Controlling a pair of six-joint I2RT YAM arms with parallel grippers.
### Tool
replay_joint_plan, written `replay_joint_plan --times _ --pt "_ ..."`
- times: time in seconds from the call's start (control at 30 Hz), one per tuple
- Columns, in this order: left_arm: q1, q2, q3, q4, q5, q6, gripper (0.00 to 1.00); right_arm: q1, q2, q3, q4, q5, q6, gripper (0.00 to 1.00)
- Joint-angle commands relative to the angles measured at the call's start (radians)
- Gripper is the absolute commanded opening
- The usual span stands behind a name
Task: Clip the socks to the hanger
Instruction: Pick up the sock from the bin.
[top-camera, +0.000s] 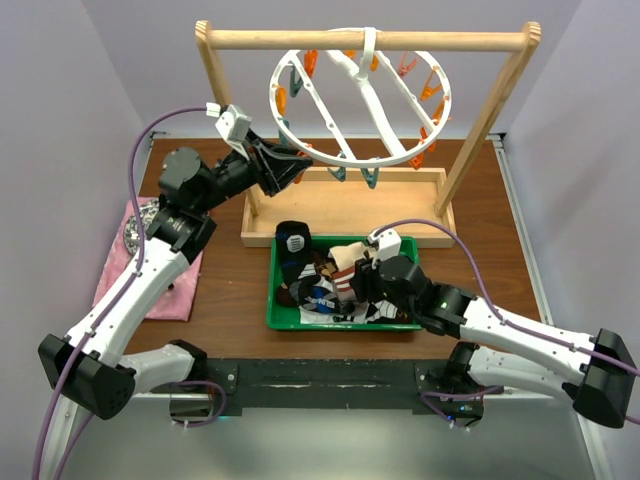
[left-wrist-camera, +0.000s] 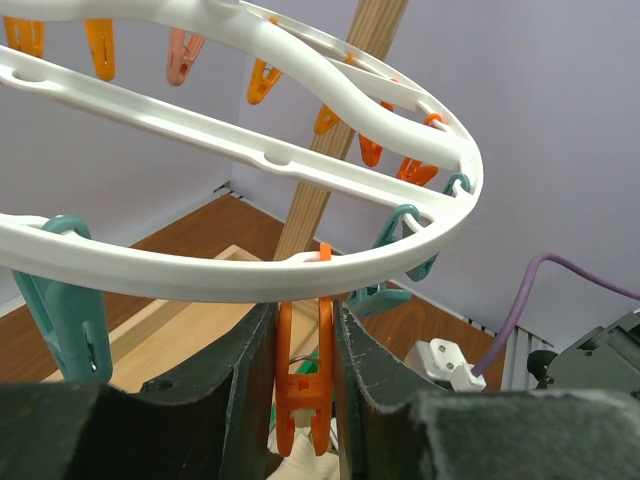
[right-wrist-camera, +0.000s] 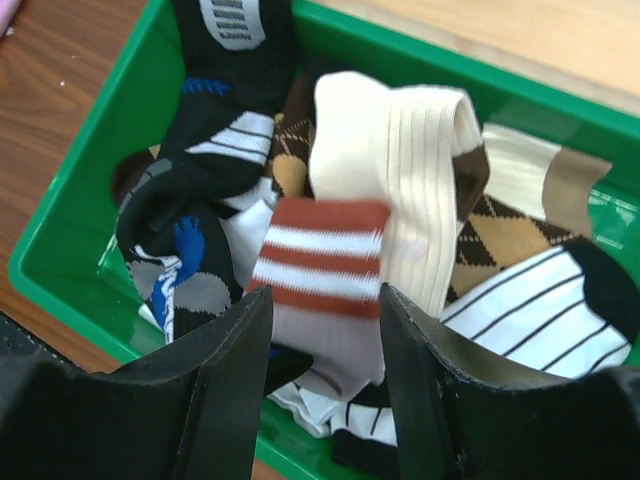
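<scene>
The white ring hanger (top-camera: 369, 55) hangs from the wooden bar, with orange and teal pegs round its rim (left-wrist-camera: 200, 275). My left gripper (top-camera: 295, 165) reaches up to the rim's lower left and is shut on an orange peg (left-wrist-camera: 303, 370), squeezing its two legs between the fingers (left-wrist-camera: 360, 380). The socks (top-camera: 320, 275) lie heaped in a green bin (top-camera: 272, 300). My right gripper (right-wrist-camera: 322, 300) hovers open over the heap. A beige sock with red-brown stripes (right-wrist-camera: 320, 270) sits blurred between the spread fingers, beside argyle, pinstriped and black-white-blue socks.
A light wooden frame (top-camera: 480, 120) with a tray base (top-camera: 340, 210) stands behind the bin and carries the hanger. A pink cloth (top-camera: 150, 280) with a black-and-white patterned object (top-camera: 140, 225) on it lies at the left. The bin's green wall (right-wrist-camera: 80, 250) borders bare brown tabletop.
</scene>
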Motion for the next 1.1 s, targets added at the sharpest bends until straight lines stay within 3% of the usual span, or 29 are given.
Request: replay_joint_plan --times 0.0,0.27,0.67,1.07 --pt "-0.004 -0.03 0.004 -0.002 0.05 -0.007 0.0 0.0 -0.017 -0.002 0.01 -0.014 0.071 0.51" --pt "-0.004 -0.037 -0.013 0.009 0.055 -0.007 0.0 -0.011 0.009 -0.024 0.028 -0.051 0.045 0.51" --pt "-0.004 -0.037 -0.016 0.007 0.058 -0.012 0.0 -0.179 0.146 -0.009 0.185 -0.2 -0.046 0.46" --pt "-0.004 -0.035 -0.028 0.021 0.059 -0.004 0.0 -0.184 0.161 -0.01 0.212 -0.273 -0.049 0.27"
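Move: The brown-and-white striped sock lies just in front of the open right fingers, about 2 cm ahead, 4 cm left and 5 cm lower. The cream sock is some 8 cm ahead and 3 cm left, the black-and-white striped sock about 7 cm right and level, the blue-and-black sock roughly 10 cm left and 2 cm back. From the left hand the brown-striped sock is about 7 cm back, 14 cm right and 33 cm below. The right hand sinks about 4 cm and reaches 3 cm forward, partly closing its fingers around the brown-striped sock's edge. ##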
